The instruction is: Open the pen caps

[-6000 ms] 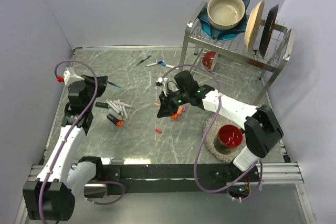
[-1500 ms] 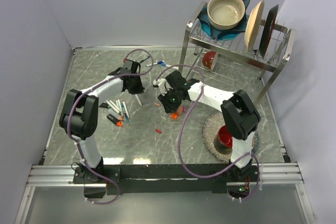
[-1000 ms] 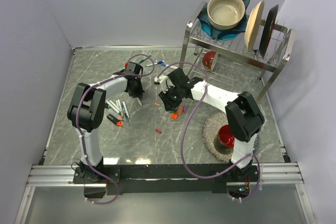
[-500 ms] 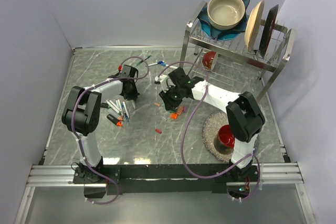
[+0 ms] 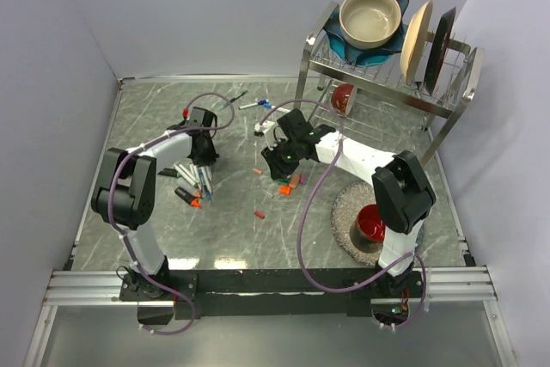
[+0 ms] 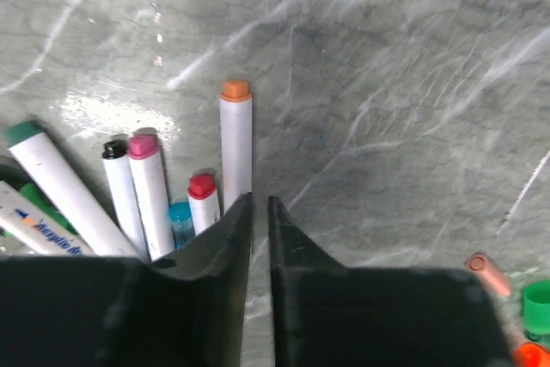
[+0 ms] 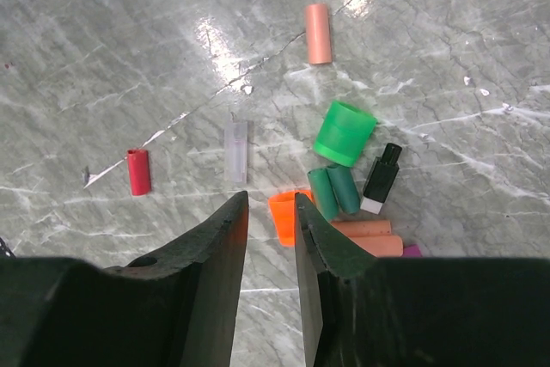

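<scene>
Several loose pen caps lie under my right gripper: a wide green one, a pink one, a clear one, a red one, an orange one and a black one. That gripper hangs open above them and holds nothing. My left gripper sits over the pile of uncapped white markers, its jaws open by a narrow slit with only table showing through. An orange-tipped marker lies just ahead of its left finger.
A dish rack stands at the back right with a bowl and plates. A red bowl rests on a round mat at the front right. Two more markers lie near the back wall. A red cap lies alone mid-table.
My left gripper has swung left from the table's middle to the marker pile, and its jaws have parted slightly. The right gripper has stayed over the caps.
</scene>
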You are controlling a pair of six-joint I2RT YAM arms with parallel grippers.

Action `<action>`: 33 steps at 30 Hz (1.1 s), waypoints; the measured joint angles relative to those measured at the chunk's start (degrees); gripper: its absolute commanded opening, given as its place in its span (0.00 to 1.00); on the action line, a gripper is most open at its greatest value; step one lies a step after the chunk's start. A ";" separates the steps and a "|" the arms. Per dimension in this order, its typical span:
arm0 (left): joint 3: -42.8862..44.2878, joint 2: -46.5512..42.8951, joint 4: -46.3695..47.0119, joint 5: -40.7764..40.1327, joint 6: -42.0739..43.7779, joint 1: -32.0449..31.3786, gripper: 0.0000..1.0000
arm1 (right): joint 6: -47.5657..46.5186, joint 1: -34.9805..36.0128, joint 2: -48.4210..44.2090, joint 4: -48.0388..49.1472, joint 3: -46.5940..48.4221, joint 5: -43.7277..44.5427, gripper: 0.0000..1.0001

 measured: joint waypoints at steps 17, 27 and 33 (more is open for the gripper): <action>27.71 10.73 -0.76 7.37 16.96 6.43 0.59 | -7.50 -0.44 -2.58 -5.40 0.02 -5.62 0.35; 45.81 28.63 -2.45 11.15 38.18 7.15 0.64 | -10.47 -1.62 -5.99 -7.93 0.02 -9.35 0.36; 54.10 35.93 -1.95 15.19 47.17 7.21 0.63 | -11.39 -1.75 -6.08 -8.87 0.02 -11.04 0.36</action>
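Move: The dark green pen with the clear cap lies some 29 cm ahead of the left hand, about 8 cm to its right and 2 cm lower. Near it, the blue-ended pen is about 26 cm ahead and 12 cm to the right of that hand; the white pen just laid down, with the orange end, is right under the hand, 2 cm below. From the right hand, the green pen lies roughly 36 cm ahead, 10 cm left and 7 cm down. The orange-ended pen is left behind as the left fingers spread wide and that hand swings forward towards the dark green pen, about 22 cm, arching up some 8 cm and sinking again short of its near, clear-capped end. The wrist turns about 40 degrees clockwise, the fingertips tilting outward. The part-open right hand eases back and up a few centimetres over the loose caps. ##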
